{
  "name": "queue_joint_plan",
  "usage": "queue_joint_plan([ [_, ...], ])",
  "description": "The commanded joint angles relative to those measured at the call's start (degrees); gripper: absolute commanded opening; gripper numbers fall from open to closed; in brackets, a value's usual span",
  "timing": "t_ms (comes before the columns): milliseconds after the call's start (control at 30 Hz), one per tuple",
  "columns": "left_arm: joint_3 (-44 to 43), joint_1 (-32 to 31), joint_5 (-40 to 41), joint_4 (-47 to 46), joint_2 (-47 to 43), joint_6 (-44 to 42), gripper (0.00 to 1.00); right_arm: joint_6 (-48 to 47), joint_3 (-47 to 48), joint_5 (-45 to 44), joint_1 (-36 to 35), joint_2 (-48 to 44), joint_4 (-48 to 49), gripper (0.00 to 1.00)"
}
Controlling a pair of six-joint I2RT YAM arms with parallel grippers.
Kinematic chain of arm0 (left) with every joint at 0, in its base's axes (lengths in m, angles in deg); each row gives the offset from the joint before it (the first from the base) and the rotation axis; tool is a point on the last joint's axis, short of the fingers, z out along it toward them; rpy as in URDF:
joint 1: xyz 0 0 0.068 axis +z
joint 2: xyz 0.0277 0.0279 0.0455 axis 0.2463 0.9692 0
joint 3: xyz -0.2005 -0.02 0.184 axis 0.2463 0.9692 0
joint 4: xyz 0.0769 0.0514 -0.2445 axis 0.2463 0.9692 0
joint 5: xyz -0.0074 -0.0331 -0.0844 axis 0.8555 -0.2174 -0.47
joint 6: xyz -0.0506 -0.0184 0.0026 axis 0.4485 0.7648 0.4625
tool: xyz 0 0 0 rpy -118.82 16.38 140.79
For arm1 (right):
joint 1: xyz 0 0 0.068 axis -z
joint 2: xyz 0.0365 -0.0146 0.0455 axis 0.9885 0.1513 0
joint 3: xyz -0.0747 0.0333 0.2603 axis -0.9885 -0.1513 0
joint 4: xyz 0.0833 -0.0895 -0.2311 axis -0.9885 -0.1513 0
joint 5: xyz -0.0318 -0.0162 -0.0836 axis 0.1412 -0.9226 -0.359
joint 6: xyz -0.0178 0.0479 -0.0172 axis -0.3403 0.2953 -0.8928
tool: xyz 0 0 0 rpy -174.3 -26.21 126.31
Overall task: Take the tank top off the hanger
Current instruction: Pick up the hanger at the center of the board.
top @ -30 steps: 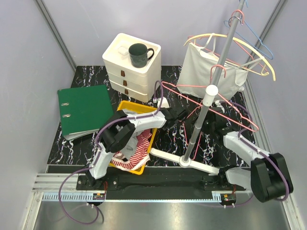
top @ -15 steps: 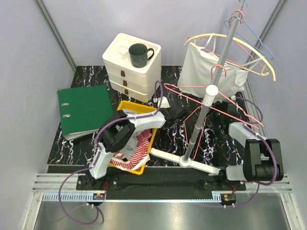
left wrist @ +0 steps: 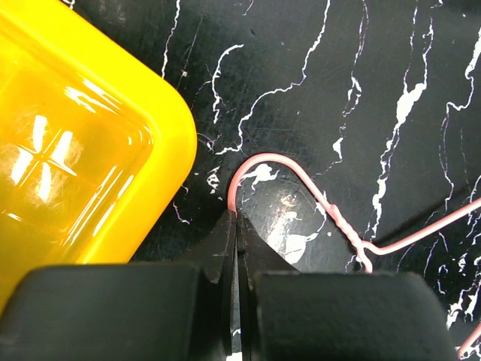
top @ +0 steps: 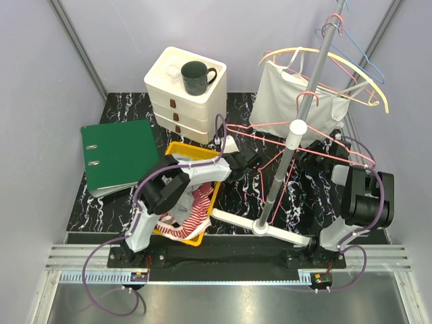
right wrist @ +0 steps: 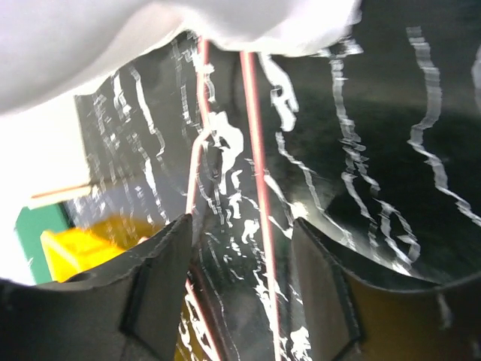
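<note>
The white tank top hangs on a yellow hanger on the rack pole. A bare pink wire hanger stretches across the table under it. My left gripper is shut on this hanger's hook, next to the yellow bin; its jaws stand pressed together on the wire. My right gripper is open just below the tank top's hem. One pink hanger wire runs between its fingers without being clamped.
A yellow bin with red-striped cloth sits beside the left arm. White drawers with a dark mug stand at the back. A green binder lies left. The rack's base bar crosses the front, with more hangers up the pole.
My right gripper has moved away from the front, up under the tank top's hem. The pink hanger's right end shifted back with it. The left arm has stayed put.
</note>
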Motion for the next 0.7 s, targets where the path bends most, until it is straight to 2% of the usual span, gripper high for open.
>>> queue_joint_plan([
  [0, 2.79, 0.41, -3.74, 0.89, 1.23, -0.91, 0.0, -0.59, 1.73, 7.71, -0.07, 3.83, 7.85, 0.61],
  [167, 3.06, 0.5, -3.92, 0.54, 0.87, -1.08, 0.0, -0.41, 1.82, 6.22, -0.07, 7.44, 6.71, 0.59],
  [267, 3.4, 0.5, -4.01, 0.37, 0.7, -1.08, 0.0, 0.29, 0.76, 4.72, -0.07, 6.39, 7.58, 0.58],
  [367, 3.67, 0.5, -3.92, 0.1, 0.61, -1.08, 0.0, 0.47, 1.55, 6.73, -0.07, 7.79, 7.33, 0.56],
  [500, 3.41, 0.5, -4.53, -0.25, 0.96, -1.0, 0.0, 1.43, 1.73, 7.79, -0.07, 9.63, 8.2, 0.44],
  [667, 3.14, 0.49, -4.89, -0.43, 1.14, -1.26, 0.0, 2.05, 1.2, 6.83, -0.16, 8.59, 8.38, 0.4],
])
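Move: Just below the right fingers, about 3 cm down and 1 cm each forward and left, is the gripping spot on the lying pink hanger's long bar. From this hand, the hanger's neck is about 12 cm left and 4 cm back, the hanging tank top's hem some 7 cm ahead, and the stand's foot roughly 12 cm left and 25 cm back. From the left hand, already pinching the hook's tip, the gripping spot is about 14 cm right and 3 cm forward. Sinking about 2 cm onto the pink hanger's long bar, the right hand also eases some 1.5 cm left and rolls a few degrees, left side rising. Its open fingers narrow to about 40% of full opening, one on each side of the bar, without shutting; contact there can't be made out. The left hand stays nearly still, keeping the hook's tip pinched. ##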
